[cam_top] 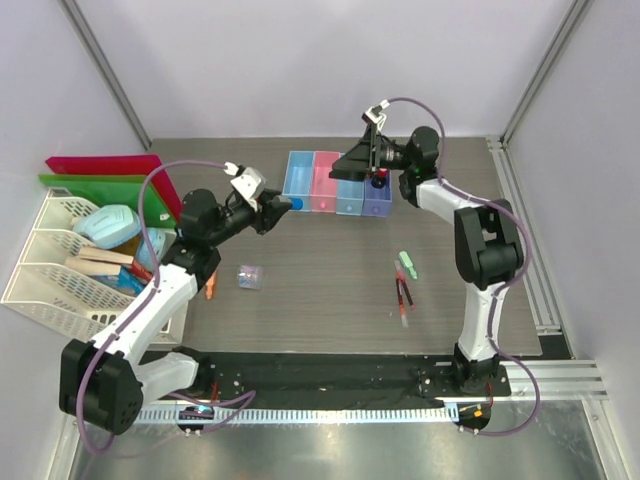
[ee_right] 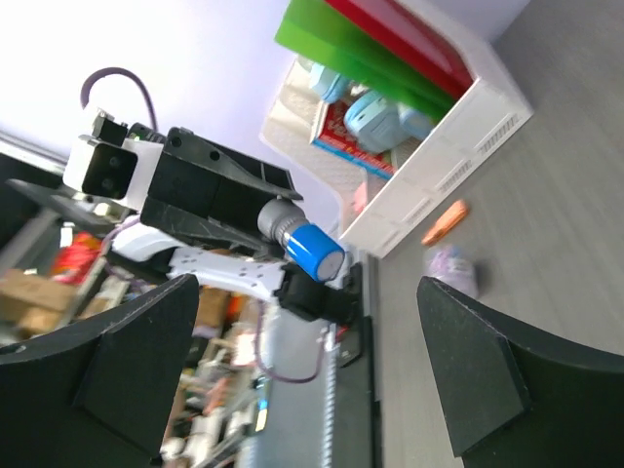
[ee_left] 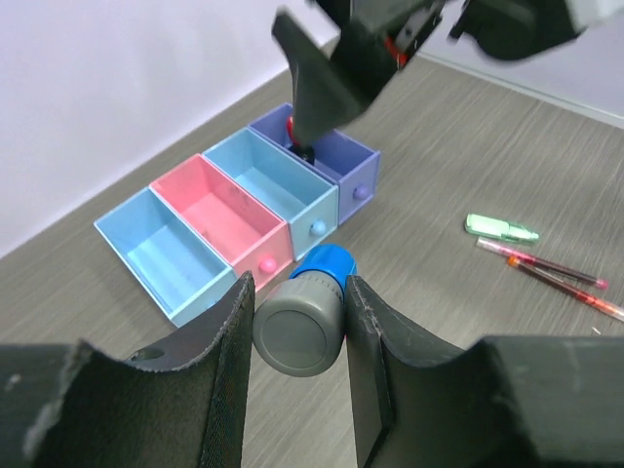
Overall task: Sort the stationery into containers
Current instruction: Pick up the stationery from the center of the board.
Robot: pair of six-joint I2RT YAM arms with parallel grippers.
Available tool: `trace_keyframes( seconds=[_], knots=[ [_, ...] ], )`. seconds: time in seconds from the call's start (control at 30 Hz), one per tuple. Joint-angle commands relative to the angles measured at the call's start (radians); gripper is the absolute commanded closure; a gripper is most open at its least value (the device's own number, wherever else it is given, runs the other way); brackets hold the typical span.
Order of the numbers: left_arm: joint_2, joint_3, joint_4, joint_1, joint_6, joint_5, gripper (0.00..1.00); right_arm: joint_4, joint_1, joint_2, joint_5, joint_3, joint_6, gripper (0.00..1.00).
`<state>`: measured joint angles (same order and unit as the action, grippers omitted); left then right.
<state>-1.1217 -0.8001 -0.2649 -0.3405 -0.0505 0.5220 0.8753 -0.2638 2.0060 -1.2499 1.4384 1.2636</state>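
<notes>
My left gripper (cam_top: 280,208) is shut on a grey blue-capped bottle (ee_left: 300,327), held above the table just in front of the row of boxes (cam_top: 305,190): light blue (ee_left: 161,255), pink (ee_left: 216,210), light blue (ee_left: 271,175), purple (ee_left: 327,148). My right gripper (cam_top: 372,168) is open over the pink and right-hand light blue boxes; in the purple box a red-capped bottle (ee_left: 291,125) stands. The green eraser (cam_top: 407,264), red-and-black pens (cam_top: 403,293), bluish packet (cam_top: 249,275) and orange marker (cam_top: 210,290) lie on the table.
White mesh trays (cam_top: 45,270) holding pale blue objects stand at the far left, with red (cam_top: 105,163) and green (cam_top: 100,183) folders behind them. The right wrist view shows the left gripper with its bottle (ee_right: 304,244).
</notes>
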Motion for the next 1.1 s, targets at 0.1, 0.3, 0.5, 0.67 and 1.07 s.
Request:
trace_keyframes(
  seconds=[0.1, 0.3, 0.5, 0.67, 1.07],
  knots=[
    [0.033, 0.021, -0.188, -0.005, 0.021, 0.004, 1.0, 0.574, -0.089, 0.072, -0.065, 0.004, 0.493, 0.0],
    [0.019, 0.01, -0.194, -0.008, 0.037, 0.036, 1.0, 0.619, -0.164, 0.096, -0.077, 0.007, 0.522, 0.0],
    [0.023, 0.009, -0.201, -0.008, 0.046, 0.059, 1.0, 0.622, -0.21, 0.115, -0.083, 0.023, 0.519, 0.08],
    [0.037, 0.015, -0.197, -0.008, 0.046, 0.067, 1.0, 0.626, -0.212, 0.132, -0.089, 0.045, 0.522, 0.2],
    [0.037, 0.029, -0.175, -0.008, 0.04, 0.085, 1.0, 0.643, -0.21, 0.114, -0.094, 0.08, 0.537, 0.33]
  ],
)
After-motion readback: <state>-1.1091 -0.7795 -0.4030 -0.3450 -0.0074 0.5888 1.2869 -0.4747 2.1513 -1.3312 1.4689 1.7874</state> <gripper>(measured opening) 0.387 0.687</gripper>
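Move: My left hand already holds the blue-capped glue stick, its middle only some 2 cm to the right of the finger pads and 1 cm ahead. From my empty right hand that glue stick lies about 8 cm back, 11 cm to the left and 3 cm lower. The four-compartment tray sits about 13 cm ahead of my right hand, 2 cm to its left and 24 cm below; the green marker is 8 cm back, 16 cm right and 26 cm below. I swing my wide-open right hand back and left, about 8 cm and 7 cm, to bring its fingers around the blue cap, turning the wrist some 20 degrees counter-clockwise with a little tilt. It then nearly stops, sinking a centimetre or so, and the fingers close to about two thirds open. Meanwhile my left hand keeps its grip on the grey body and lifts it about 2.5 cm, easing slightly back and right. ##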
